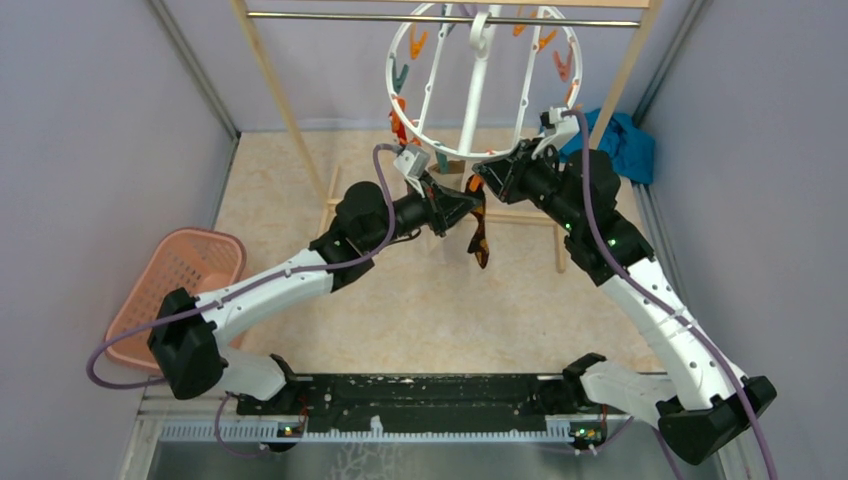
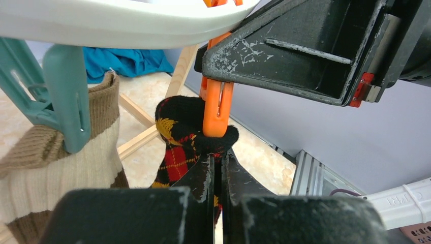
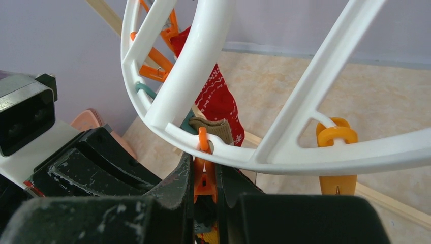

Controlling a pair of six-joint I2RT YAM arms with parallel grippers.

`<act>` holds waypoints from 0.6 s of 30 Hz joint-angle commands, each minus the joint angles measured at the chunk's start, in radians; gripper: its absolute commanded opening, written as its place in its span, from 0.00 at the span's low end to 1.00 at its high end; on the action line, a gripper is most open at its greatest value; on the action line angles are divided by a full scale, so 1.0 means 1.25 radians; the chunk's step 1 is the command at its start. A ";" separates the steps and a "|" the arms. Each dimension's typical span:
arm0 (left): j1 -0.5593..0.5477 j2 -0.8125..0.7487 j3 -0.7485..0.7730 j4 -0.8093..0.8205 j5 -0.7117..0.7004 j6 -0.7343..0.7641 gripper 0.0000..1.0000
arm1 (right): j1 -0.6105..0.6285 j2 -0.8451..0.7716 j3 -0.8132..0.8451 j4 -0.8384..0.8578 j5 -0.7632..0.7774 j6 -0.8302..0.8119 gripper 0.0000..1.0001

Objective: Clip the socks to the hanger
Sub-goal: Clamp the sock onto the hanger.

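The white ring hanger (image 1: 474, 96) hangs from the metal bar. My left gripper (image 2: 218, 155) is shut on the cuff of a black, red and yellow plaid sock (image 2: 178, 152), holding it up under the ring's near rim. In the top view the sock (image 1: 481, 242) dangles below both grippers. My right gripper (image 3: 206, 163) is shut on the handles of an orange clip (image 3: 205, 179). That clip's lower end (image 2: 217, 109) sits on the sock's cuff. A brown and beige sock (image 2: 61, 168) hangs from a teal clip (image 2: 66, 96). A red sock (image 3: 218, 101) hangs further round the ring.
A pale wooden rack frame (image 1: 290, 110) carries the metal bar (image 1: 350, 15). A teal-blue cloth (image 1: 625, 140) lies at the back right. A pink basket (image 1: 190, 270) stands at the left. A free yellow-orange clip (image 3: 335, 157) hangs on the ring to the right.
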 commanded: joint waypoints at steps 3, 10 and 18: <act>-0.005 0.001 0.038 0.006 -0.007 0.025 0.00 | -0.002 -0.027 0.005 0.013 -0.003 0.006 0.09; -0.006 -0.004 0.036 0.004 -0.007 0.028 0.00 | -0.002 -0.027 0.003 0.022 0.004 0.011 0.21; -0.006 -0.009 0.030 0.001 -0.005 0.028 0.00 | -0.002 -0.033 0.004 0.021 0.015 0.008 0.33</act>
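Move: The black tartan sock's cuff lies some 4 cm below the right hand and 2 cm back, held by the left hand; the orange clip is already squeezed between the right fingers. The white ring runs about 3 cm above them, 1 cm ahead; the teal clip hangs roughly 7 cm left and 3 cm ahead, the yellow clip about 9 cm right and 5 cm ahead. From the left hand, the orange clip lies 2 cm forward, 1 cm right, 4 cm above. Nearly in place, after a rise of barely half a centimetre, the right hand eases its fingers apart to roughly a third of full opening, letting the handles of the orange clip spread under the ring so that its jaws can close on the tartan sock's cuff. The left hand stays still and keeps the cuff pinched just below the clip, its fingers shut. ##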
